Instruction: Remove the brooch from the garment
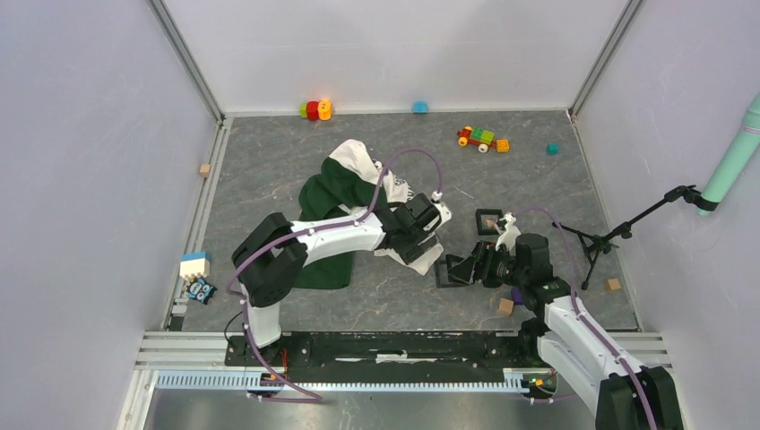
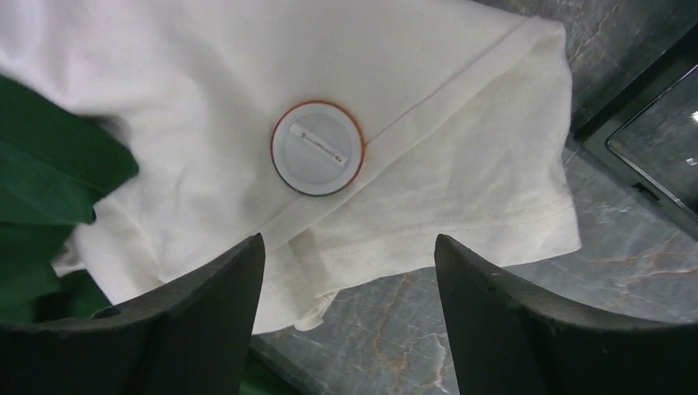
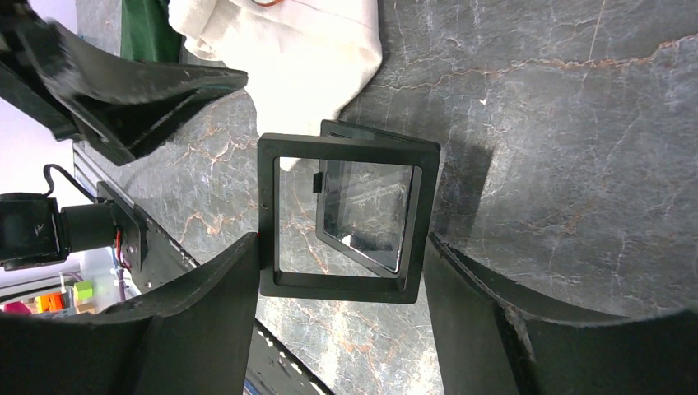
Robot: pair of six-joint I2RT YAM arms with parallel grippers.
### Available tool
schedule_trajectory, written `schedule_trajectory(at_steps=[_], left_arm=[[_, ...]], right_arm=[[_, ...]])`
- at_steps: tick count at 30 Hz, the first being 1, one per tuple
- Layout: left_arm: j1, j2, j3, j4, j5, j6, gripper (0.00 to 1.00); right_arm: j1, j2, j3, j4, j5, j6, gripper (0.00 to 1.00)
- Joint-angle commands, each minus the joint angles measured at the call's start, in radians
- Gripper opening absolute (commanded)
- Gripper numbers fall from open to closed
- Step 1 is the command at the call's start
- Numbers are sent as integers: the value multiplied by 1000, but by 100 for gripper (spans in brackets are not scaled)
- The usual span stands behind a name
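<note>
The garment (image 1: 327, 204) lies crumpled mid-table, dark green on the left and cream-white on the right. In the left wrist view its white part (image 2: 206, 82) carries the brooch (image 2: 318, 148), a small round white disc with an orange-brown rim, beside a seam. My left gripper (image 2: 350, 243) is open and empty, hovering just short of the brooch over the cloth's edge. In the top view the left gripper (image 1: 428, 244) hides the brooch. My right gripper (image 3: 342, 243) is shut on an open black hinged frame case (image 3: 346, 280), just right of the garment's white corner (image 3: 313, 58).
A second black frame (image 1: 488, 221) lies behind the right gripper (image 1: 468, 267). A tripod stand (image 1: 618, 235) is at the right. Toy blocks (image 1: 315, 109), a toy car (image 1: 482, 138) and wooden cubes (image 1: 505, 306) are scattered about. A blue-white block (image 1: 194, 264) sits at the left edge.
</note>
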Motion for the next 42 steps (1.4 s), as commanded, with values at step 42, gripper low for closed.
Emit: schedule_trajectory(at_steps=[42], left_arm=[[135,308,409,-341,406,224,41]], right_arm=[[-40,-44,46,-13,-68,-24,61]])
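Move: The brooch lies pin side up on the white cloth, about 4 cm ahead of the open left fingers, some 1 cm to their right and 4 cm below. The edge of a green flap is roughly 6 cm ahead and 7 cm left of that hand, and a black frame on the table is about 3 cm back and 12 cm right. From the right hand, which still holds another frame, the brooch is some 7 cm ahead, 14 cm left and 4 cm lower. The left hand reaches forward about 5 cm towards the brooch while sinking some 3 cm and turning clockwise about 15 degrees, its fingers closing to about half and then spreading wide again. It then draws back some 2 cm, tipping to point more steeply down while the fingers narrow to under half open, so that the tips come right up to the rim of the brooch on the hand's side; a firm grip on it can't be seen. ##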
